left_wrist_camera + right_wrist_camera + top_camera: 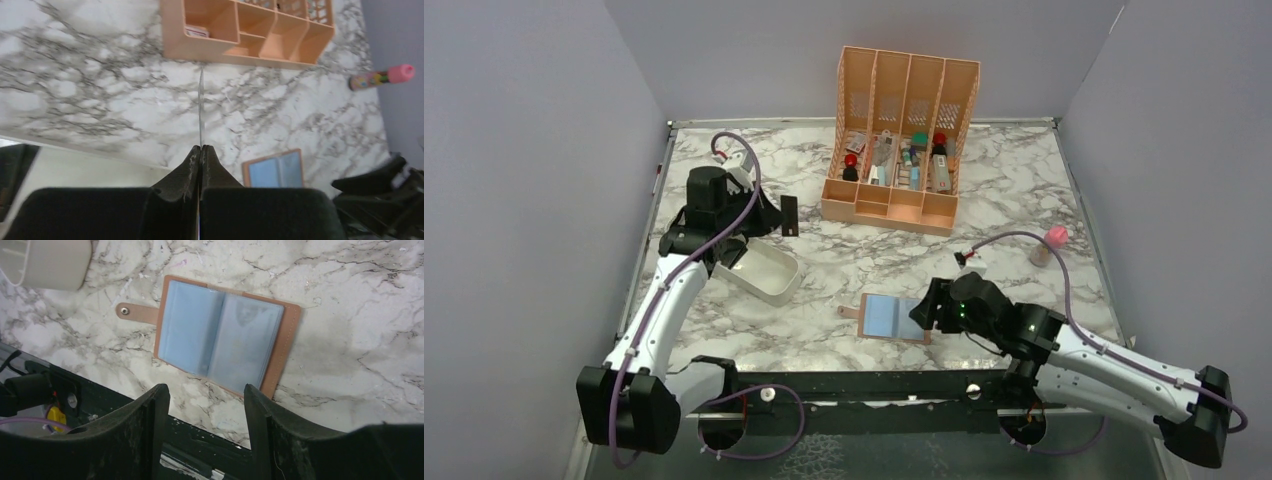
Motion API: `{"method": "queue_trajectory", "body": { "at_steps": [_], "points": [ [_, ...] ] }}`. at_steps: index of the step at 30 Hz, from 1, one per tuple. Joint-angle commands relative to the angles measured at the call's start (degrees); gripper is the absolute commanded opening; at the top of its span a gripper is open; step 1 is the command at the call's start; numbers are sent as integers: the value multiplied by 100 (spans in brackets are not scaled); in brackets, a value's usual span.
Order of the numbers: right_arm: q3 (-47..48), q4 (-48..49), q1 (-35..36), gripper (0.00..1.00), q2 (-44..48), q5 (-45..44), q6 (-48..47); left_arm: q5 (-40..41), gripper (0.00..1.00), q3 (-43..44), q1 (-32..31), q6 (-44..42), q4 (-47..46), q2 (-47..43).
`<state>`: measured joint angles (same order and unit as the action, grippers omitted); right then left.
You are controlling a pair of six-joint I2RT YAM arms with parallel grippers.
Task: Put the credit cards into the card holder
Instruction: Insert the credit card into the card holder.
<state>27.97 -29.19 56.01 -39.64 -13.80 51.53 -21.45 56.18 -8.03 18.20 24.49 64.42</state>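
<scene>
The card holder (892,317) lies open and flat near the table's front edge, brown outside and light blue inside, its snap tab (135,312) pointing left. My right gripper (929,310) hovers open at its right edge, nothing between the fingers; in the right wrist view the card holder (225,335) lies just beyond that gripper (206,395). My left gripper (774,216) is shut on a credit card (790,215), held up over the table at the left. The left wrist view shows that card (201,105) edge-on as a thin line sticking out of the gripper (201,148).
A white oblong tray (759,268) sits under the left arm. The tall peach organizer (899,140) with small items stands at the back. A pink-capped tube (1048,243) lies at the right. The black mounting rail (874,385) runs along the near edge.
</scene>
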Motion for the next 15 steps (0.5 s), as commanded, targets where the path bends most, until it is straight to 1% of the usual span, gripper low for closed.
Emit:
{"method": "queue_trajectory", "body": {
  "at_steps": [1,3,6,7,12,15],
  "points": [
    [282,54,-20,62,-502,-5,-124,-1218,0,-807,-112,1350,-934,-409],
    [325,112,-20,62,-881,-108,-215,-1277,0,-1293,-218,1807,-1402,-600],
    [369,350,-24,61,-1464,-149,-448,-1000,0,-2046,-656,2344,-2164,-889],
    [382,384,-21,61,-1619,-192,-463,-880,0,-2194,-795,2446,-2277,-923],
    [558,57,-28,59,-2192,-801,-354,-328,0,-2556,-1694,2882,-2583,-878],
    [572,80,-97,53,-2407,-890,-408,-62,0,-2876,-2102,3342,-3179,-882]
  ]
}}
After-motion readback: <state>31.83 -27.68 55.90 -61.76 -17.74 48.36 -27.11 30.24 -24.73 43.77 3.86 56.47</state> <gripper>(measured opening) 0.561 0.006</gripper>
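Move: The open card holder lies on the table about 24 cm to the right of the left hand, some 14 cm back and 20 cm below; that hand already holds a dark card. The white tray's middle is about 11 cm to the left hand's left, 1 cm ahead and 18 cm down, while the orange organizer's front compartments sit 24 cm right, 14 cm ahead and 18 cm below it. From the empty right hand the holder is roughly 6 cm left, 3 cm ahead and 10 cm down. The dark card, still pinched edge-on in the left fingers, is carried back and to the right by nearly 10 cm each way while sinking about 7 cm, away from the tray and towards the card holder, the wrist rolling left side down. Meanwhile the right hand, fingers kept open, drops about 5.5 cm towards the holder's right-hand page, rolling left side down too. ##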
